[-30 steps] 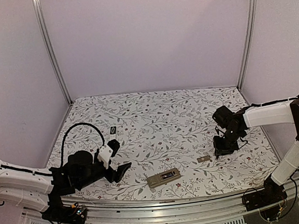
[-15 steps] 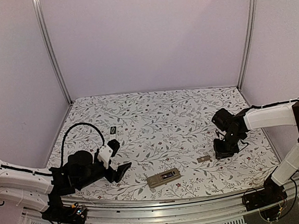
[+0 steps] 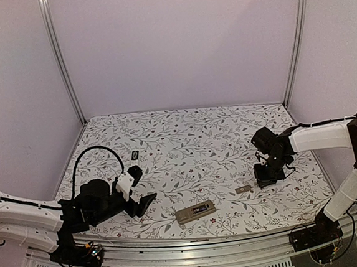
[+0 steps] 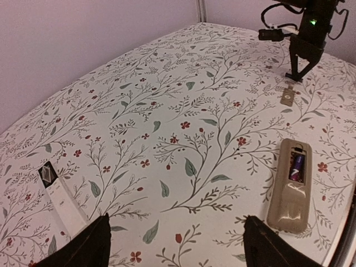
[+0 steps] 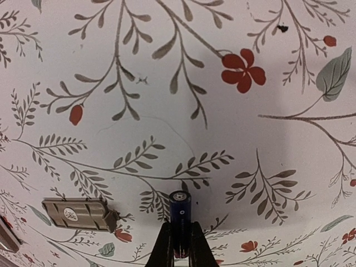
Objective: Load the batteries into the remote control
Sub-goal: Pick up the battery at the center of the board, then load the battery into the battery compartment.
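My right gripper (image 5: 180,228) is shut on a dark blue battery (image 5: 179,207) that lies flat between its fingers, just above the floral cloth. In the top view this gripper (image 3: 262,180) points down at the right of the table. The tan remote control (image 3: 195,212) lies near the front edge with its back open, and a reddish-purple cell (image 4: 297,167) lies in its compartment. My left gripper (image 3: 141,188) hovers open to the left of the remote (image 4: 290,186), with nothing between its fingers (image 4: 83,247).
The remote's loose tan battery cover (image 3: 243,189) lies on the cloth between the remote and my right gripper; it is the tan plate (image 5: 79,214) left of the held battery. A small black piece (image 3: 135,155) lies at the back left.
My right gripper's jaws have closed onto the battery, and that arm has shifted slightly to the left. The left arm has not moved.
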You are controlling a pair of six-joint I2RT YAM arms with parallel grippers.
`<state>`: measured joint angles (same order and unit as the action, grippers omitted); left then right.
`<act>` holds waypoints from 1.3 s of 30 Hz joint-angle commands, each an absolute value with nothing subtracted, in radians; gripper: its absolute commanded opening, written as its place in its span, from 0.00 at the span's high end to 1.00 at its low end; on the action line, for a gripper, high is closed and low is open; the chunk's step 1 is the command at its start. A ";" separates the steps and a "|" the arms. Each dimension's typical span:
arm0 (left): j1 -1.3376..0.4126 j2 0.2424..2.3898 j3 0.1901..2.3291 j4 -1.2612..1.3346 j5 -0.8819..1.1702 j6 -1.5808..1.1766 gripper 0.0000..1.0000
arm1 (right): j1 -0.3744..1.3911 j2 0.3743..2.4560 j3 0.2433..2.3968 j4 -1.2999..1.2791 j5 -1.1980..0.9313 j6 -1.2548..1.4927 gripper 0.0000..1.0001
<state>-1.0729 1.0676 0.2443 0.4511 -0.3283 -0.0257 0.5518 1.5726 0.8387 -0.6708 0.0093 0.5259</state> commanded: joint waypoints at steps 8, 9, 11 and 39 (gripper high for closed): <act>-1.062 0.955 0.266 0.554 -0.302 0.089 0.19 | 0.596 1.301 1.092 -0.517 -0.295 0.216 1.00; -1.062 0.955 0.282 0.556 -0.284 0.100 0.19 | 0.604 1.270 1.106 -0.464 -0.342 0.191 1.00; -1.064 0.965 0.322 0.557 -0.258 0.117 0.20 | 0.627 1.235 1.133 -0.377 -0.426 0.159 1.00; -1.192 1.087 0.479 0.632 -0.165 0.116 0.23 | 0.850 1.223 1.134 -0.131 -0.471 -0.045 1.00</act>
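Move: Shut in the right fingertips already is the dark blue battery, still down at the board. The remote, its battery bay facing up, lies about 20 cm to this hand's left and 9 cm nearer the base, at about the same height; the battery cover is 5 cm to the left and 1 cm back. From the open left gripper the battery is some 32 cm right, 4 cm ahead and 11 cm below; the remote, 12 cm right, 5 cm back, 11 cm below. Lifting the battery clear of the board, the right hand keeps its grip and sweeps up nearly 40 cm and about 20 cm left towards the left gripper, easing back a little and sinking slightly at the end; its wrist swings the fingers from pointing down to roughly level, pointing left. The left hand, still open, rises about 13 cm and drifts right and somewhat back, its fingers tipping up and swinging clockwise to the right. ##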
